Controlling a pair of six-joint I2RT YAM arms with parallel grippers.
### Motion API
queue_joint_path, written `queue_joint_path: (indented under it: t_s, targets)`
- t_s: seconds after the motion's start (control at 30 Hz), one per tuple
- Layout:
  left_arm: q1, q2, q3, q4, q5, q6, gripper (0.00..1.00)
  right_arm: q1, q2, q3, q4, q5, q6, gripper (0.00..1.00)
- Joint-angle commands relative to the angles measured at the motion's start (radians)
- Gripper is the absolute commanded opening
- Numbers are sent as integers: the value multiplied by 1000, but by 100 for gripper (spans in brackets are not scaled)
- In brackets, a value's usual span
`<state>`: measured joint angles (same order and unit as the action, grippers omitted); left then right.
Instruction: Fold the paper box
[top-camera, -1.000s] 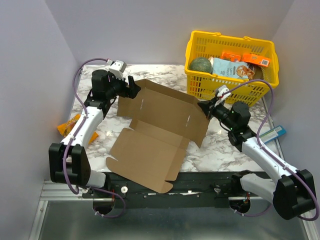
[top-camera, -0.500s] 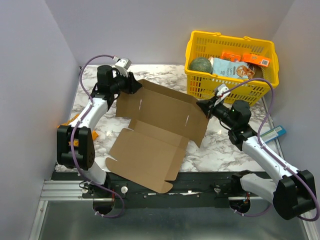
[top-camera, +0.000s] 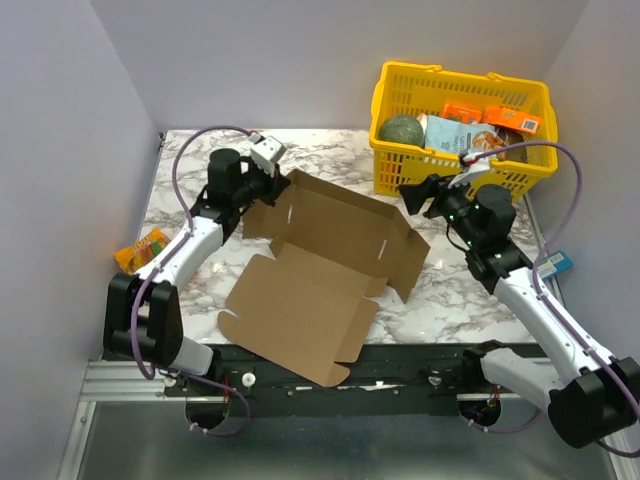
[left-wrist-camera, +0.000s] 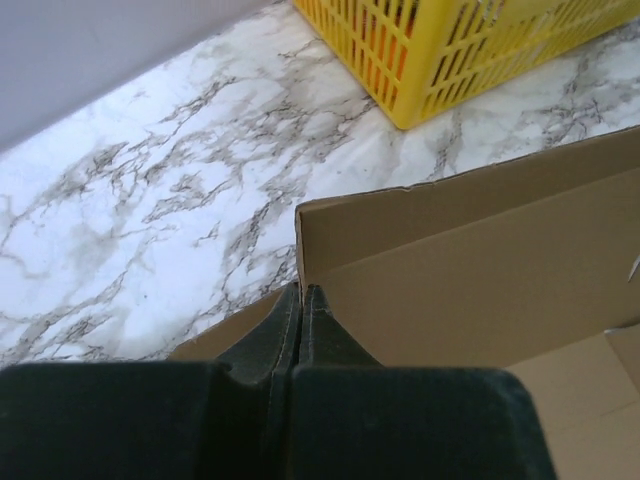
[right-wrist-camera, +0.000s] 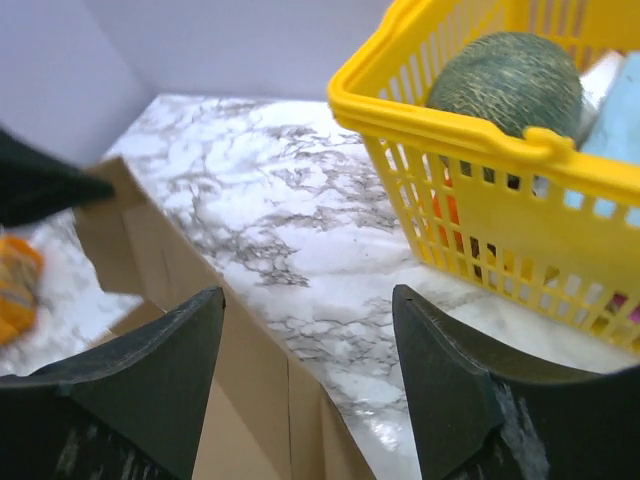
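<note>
The paper box (top-camera: 310, 290) is a brown cardboard sheet lying open mid-table, its far panel tilted up as a wall. My left gripper (top-camera: 278, 187) is shut on the far-left corner of that wall; in the left wrist view its fingertips (left-wrist-camera: 302, 292) pinch the upright edge of the cardboard (left-wrist-camera: 480, 290). My right gripper (top-camera: 412, 192) stands open above the wall's far-right corner and holds nothing. In the right wrist view its fingers (right-wrist-camera: 308, 291) straddle the top edge of the cardboard (right-wrist-camera: 260, 385) without touching it.
A yellow plastic basket (top-camera: 382, 100) with a green melon (top-camera: 401, 129) and packets stands at the back right, close behind my right gripper. An orange snack packet (top-camera: 140, 250) lies at the left table edge. A blue packet (top-camera: 553, 265) lies at the right edge.
My left gripper has moved right and shut on the box's far-left corner. My right gripper has opened, let go of the right corner and risen toward the basket. The box has shifted slightly right.
</note>
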<state>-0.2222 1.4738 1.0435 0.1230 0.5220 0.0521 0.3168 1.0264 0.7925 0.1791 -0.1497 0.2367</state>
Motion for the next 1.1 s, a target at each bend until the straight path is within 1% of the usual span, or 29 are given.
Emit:
queue_joint_path:
  t_s: [0.0,0.07,0.1,0.13,0.17,0.2,0.23,0.3,0.33,0.37,0.4,0.43,0.47,0.53,0.57,0.6,0.63,0.67,0.7,0.8,0.87,0.93,1.07]
  targets:
    - [-138,-133,-121,76,-220,135,0,-5,-141,4,-176,210,411,76]
    - [-160,-145,-140,86,-260,140,0,-4,-195,-38,-176,126,534,76]
    - [-169,-151,-143,90,-283,141,0,-2,-204,-51,-164,86,661,76]
    - [-186,-155,-155,95,-290,143,0,2,-210,-68,-146,0,724,75]
    - [-193,-155,-161,108,-298,143,0,8,-213,-99,-120,-31,783,75]
    - [-201,-156,-166,112,-316,147,0,21,-216,-116,-68,-54,885,75]
    - [-218,-156,-175,118,-326,152,0,51,-218,-125,-47,-79,933,75]
    - [-235,-153,-181,124,-355,152,0,97,-216,-124,2,-76,996,75]
    - [-241,-152,-181,124,-390,155,0,128,-213,-107,-10,-39,991,75]
    - [-252,-152,-183,132,-405,152,0,193,-209,-79,-27,-13,980,75]
    - [-255,-153,-184,133,-419,149,0,230,-203,-38,-39,17,943,75]
    - [-259,-155,-188,135,-450,143,0,264,-180,-18,-47,71,923,75]
    - [-266,-158,-192,145,-462,132,0,315,-161,-3,-58,85,918,75]
    - [-278,-173,-212,162,-511,106,0,335,-106,-2,-58,79,981,76]
    - [-287,-178,-220,173,-574,95,0,359,-94,-15,-38,87,1012,76]
    - [-308,-187,-224,175,-603,82,0,381,-79,-30,2,107,1067,76]
    - [-321,-193,-233,176,-634,77,0,402,-66,-41,13,130,1091,76]
    - [-327,-196,-240,178,-680,69,0,451,-36,-36,25,195,1104,76]
    - [-339,-208,-244,176,-697,48,0,473,-19,-29,19,225,1118,76]
    - [-345,-231,-261,175,-714,15,0,513,46,-3,11,312,1168,76]
    - [-355,-248,-281,193,-708,15,0,515,78,-3,11,357,1205,76]
    - [-364,-268,-304,207,-717,15,0,515,122,-6,-6,386,1292,78]
    - [-379,-274,-321,228,-738,22,0,515,191,17,-36,511,1382,78]
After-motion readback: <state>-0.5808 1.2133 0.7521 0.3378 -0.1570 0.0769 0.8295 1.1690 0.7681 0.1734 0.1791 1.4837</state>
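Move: In the left hand's shut fingers is already the upper left corner of the box's raised wall. The middle of that wall's upper edge lies about 16 cm to the right hand's left, 3 cm ahead and 8 cm below; from the left hand it is 14 cm right and 4 cm back. From the right hand, the right end flap is some 5 cm back, 2 cm left and 17 cm below; the yellow basket stands 22 cm ahead, 12 cm right and 15 cm lower. Swinging left about 16 cm across the box with fingers still wide open, the right hand first draws back some 10 cm and rises a little, then sinks about 7 cm while edging forward towards the raised wall, rolling its left side up steeply; contact can't be made out. The left hand keeps its pinch on the corner, pulling it back and slightly right, tilting fingertips up and turning counter-clockwise. ##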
